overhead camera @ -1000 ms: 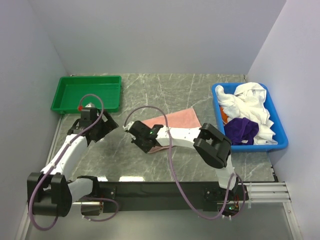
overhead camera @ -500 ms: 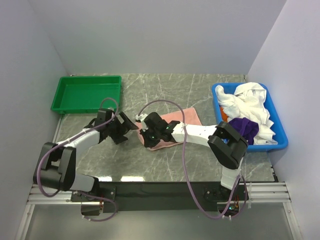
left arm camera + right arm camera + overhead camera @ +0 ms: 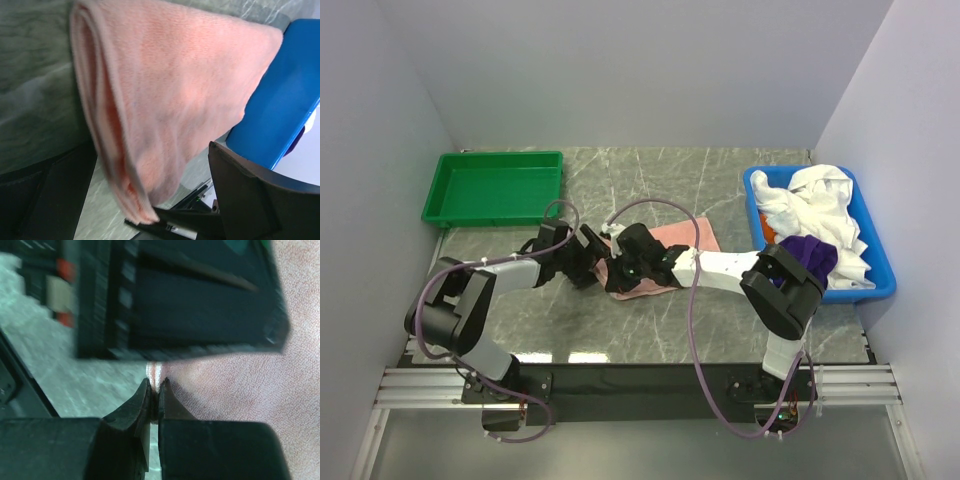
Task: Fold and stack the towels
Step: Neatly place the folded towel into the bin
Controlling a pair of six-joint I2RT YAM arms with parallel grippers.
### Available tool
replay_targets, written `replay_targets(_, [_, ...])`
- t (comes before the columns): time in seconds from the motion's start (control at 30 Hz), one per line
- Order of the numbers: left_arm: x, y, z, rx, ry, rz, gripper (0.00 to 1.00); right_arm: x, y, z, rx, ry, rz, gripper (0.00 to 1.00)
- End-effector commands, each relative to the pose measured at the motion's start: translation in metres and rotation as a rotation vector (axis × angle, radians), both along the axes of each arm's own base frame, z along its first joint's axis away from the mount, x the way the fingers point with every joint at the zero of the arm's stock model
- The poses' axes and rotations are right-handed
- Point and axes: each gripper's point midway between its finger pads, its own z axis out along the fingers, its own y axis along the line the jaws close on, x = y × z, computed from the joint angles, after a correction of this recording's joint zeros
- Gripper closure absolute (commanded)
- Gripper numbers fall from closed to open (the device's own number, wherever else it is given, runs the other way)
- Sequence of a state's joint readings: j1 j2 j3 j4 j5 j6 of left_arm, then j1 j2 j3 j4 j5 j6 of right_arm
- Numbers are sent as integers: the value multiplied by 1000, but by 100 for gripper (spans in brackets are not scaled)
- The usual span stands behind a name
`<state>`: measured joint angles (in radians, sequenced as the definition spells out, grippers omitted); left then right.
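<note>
The salmon-pink towel [image 3: 692,236] lies doubled over on the marble table, mid-centre. My right gripper [image 3: 616,268] is shut on its left folded edge; in the right wrist view the jaws [image 3: 156,386] pinch the layered hem of the towel [image 3: 250,370]. My left gripper [image 3: 588,254] faces it from the left, open. In the left wrist view its dark fingers [image 3: 240,195] stand wide on either side of the towel [image 3: 170,85]. White towels [image 3: 815,205], a purple towel [image 3: 805,255] and a bit of orange towel [image 3: 769,236] lie heaped in the blue bin [image 3: 880,290].
The green tray [image 3: 440,215] stands at the back left with nothing in it. The blue bin [image 3: 285,100] sits at the table's right edge. Both arms' cables loop over the table's middle. Grey walls close in the back and sides.
My left arm has swung right from beside the green tray to the towel's left edge. The right gripper has barely moved, and the towel looks as folded as before.
</note>
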<state>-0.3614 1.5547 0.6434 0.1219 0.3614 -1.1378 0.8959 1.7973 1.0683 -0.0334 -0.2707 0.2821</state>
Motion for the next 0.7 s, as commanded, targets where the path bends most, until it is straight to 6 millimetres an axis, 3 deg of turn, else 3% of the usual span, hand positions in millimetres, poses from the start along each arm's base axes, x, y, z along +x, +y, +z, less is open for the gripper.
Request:
replay_targets(0.0, [-1, 3, -19, 28, 25, 47, 0, 6, 14, 35, 130, -40, -11, 100])
replay_targets(0.27, [-8, 15, -36, 30, 29, 131, 12, 7, 17, 38, 165, -28, -33, 100])
replay_targets(0.67, [-5, 23, -37, 37, -13, 180, 53, 7, 21, 35, 172, -16, -33, 100])
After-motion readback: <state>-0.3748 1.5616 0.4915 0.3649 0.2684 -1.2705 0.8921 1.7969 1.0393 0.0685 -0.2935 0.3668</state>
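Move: The folded towel's left edge hangs just below the open left fingers, about 1 cm to their right and 2 cm down. The middle of the towel lies roughly 14 cm to the right of the left hand and 2 cm farther out. The green bin is some 24 cm to its left and 16 cm farther out. From the right hand, already pinching the near end of that edge, the stretch the left fingers go for is about 5 cm farther out and 3 cm left. The right fingers keep their pinch on the towel's near-left end, easing about 1 cm left and slightly up, while the left fingers close about halfway around the folded edge, one on each side, not yet clamped. The left hand hovers at first, then sinks about 2 cm over the edge, drifting slightly left and turning some 10 degrees counter-clockwise. ##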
